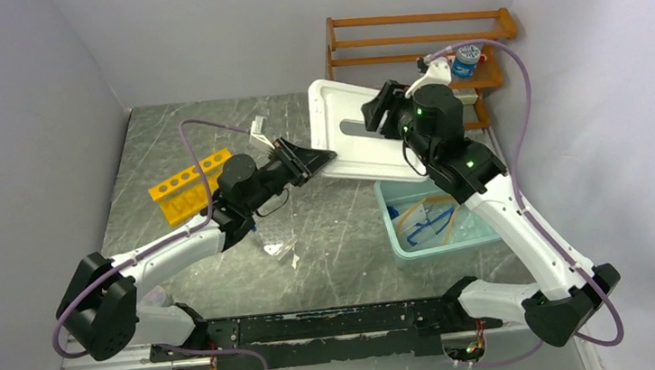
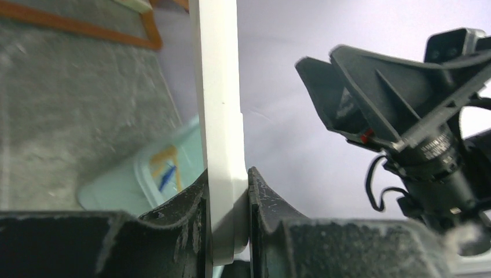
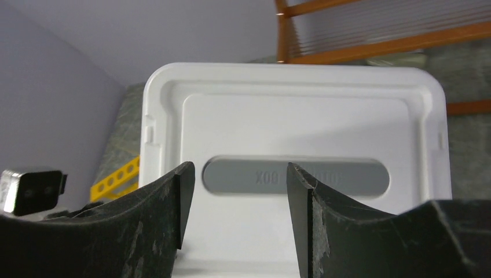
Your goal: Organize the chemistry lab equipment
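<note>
My left gripper is shut on the near edge of the white lid and holds it tilted above the table. My right gripper hovers open over the lid, with nothing between its fingers. In the pale teal tub below lie the tan rubber tube and the blue-framed goggles. The yellow holed rack lies at the left. A clear and white packet lies in front of my left gripper. A small clear item rests near the middle.
The orange wooden shelf stands at the back right, with a blue, white-capped jar on it. Grey walls close in the left, back and right sides. The tub sits just right of centre.
</note>
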Robot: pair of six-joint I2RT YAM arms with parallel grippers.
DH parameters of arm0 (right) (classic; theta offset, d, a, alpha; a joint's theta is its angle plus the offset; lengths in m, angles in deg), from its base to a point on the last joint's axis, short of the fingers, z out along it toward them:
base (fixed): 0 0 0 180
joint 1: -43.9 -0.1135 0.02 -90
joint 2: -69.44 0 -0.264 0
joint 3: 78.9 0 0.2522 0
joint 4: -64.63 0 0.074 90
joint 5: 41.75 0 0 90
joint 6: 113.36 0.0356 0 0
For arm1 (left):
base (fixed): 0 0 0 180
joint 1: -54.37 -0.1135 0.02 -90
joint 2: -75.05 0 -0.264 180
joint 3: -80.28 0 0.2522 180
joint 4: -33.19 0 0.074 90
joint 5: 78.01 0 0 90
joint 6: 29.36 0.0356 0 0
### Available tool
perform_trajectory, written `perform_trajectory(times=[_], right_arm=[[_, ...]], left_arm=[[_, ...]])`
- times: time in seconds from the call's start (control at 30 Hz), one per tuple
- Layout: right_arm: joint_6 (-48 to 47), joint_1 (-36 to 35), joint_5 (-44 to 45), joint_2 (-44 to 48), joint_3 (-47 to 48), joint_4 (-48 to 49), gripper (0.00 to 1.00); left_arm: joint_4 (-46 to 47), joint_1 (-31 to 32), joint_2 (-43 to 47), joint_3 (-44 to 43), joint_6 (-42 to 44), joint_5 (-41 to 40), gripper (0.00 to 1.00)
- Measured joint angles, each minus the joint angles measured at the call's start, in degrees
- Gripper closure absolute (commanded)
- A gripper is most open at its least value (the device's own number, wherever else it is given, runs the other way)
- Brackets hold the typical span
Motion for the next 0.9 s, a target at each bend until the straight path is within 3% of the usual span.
perform_trajectory(times=[0.3, 0.67, 0.9], right_arm=[[-0.5, 0.3, 9.4, 1.2, -2.6, -9.2, 0.37], [-0.9, 5.0, 6.5, -4.0, -11.0, -11.1, 0.37], [-1.9, 5.6, 2.9, -5.0, -11.4, -11.0, 0.40]], left_arm=[[1.7, 9.9, -2.0, 0.0, -12.9, 2.7, 0.95], [20.3, 21.5, -19.1, 4.9, -29.4, -1.7, 0.95], [22.5, 24.1, -21.0, 4.9, -32.0, -5.6, 0.75]])
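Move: My left hand already grips the white lid by its near-left corner. The teal tub it goes to has its middle some 26 cm to the right, 3 cm nearer to me and 22 cm lower; the clear tray lies about 11 cm left, 4 cm back and 26 cm down. From my empty, open right hand, the tub is roughly 8 cm back, 15 cm right and 29 cm below, and the lid's middle about 8 cm below and 2 cm ahead. Keeping its pinch on the lid corner, my left hand swings the lid back and to the right over the tub, about 18 cm in all, then also sinks 8 cm, tipping fingers-down some 30 degrees and turning clockwise. My right hand stays open, shifts right, and drops about 16 cm while tipping down, ending close by the lid's far-left corner. ##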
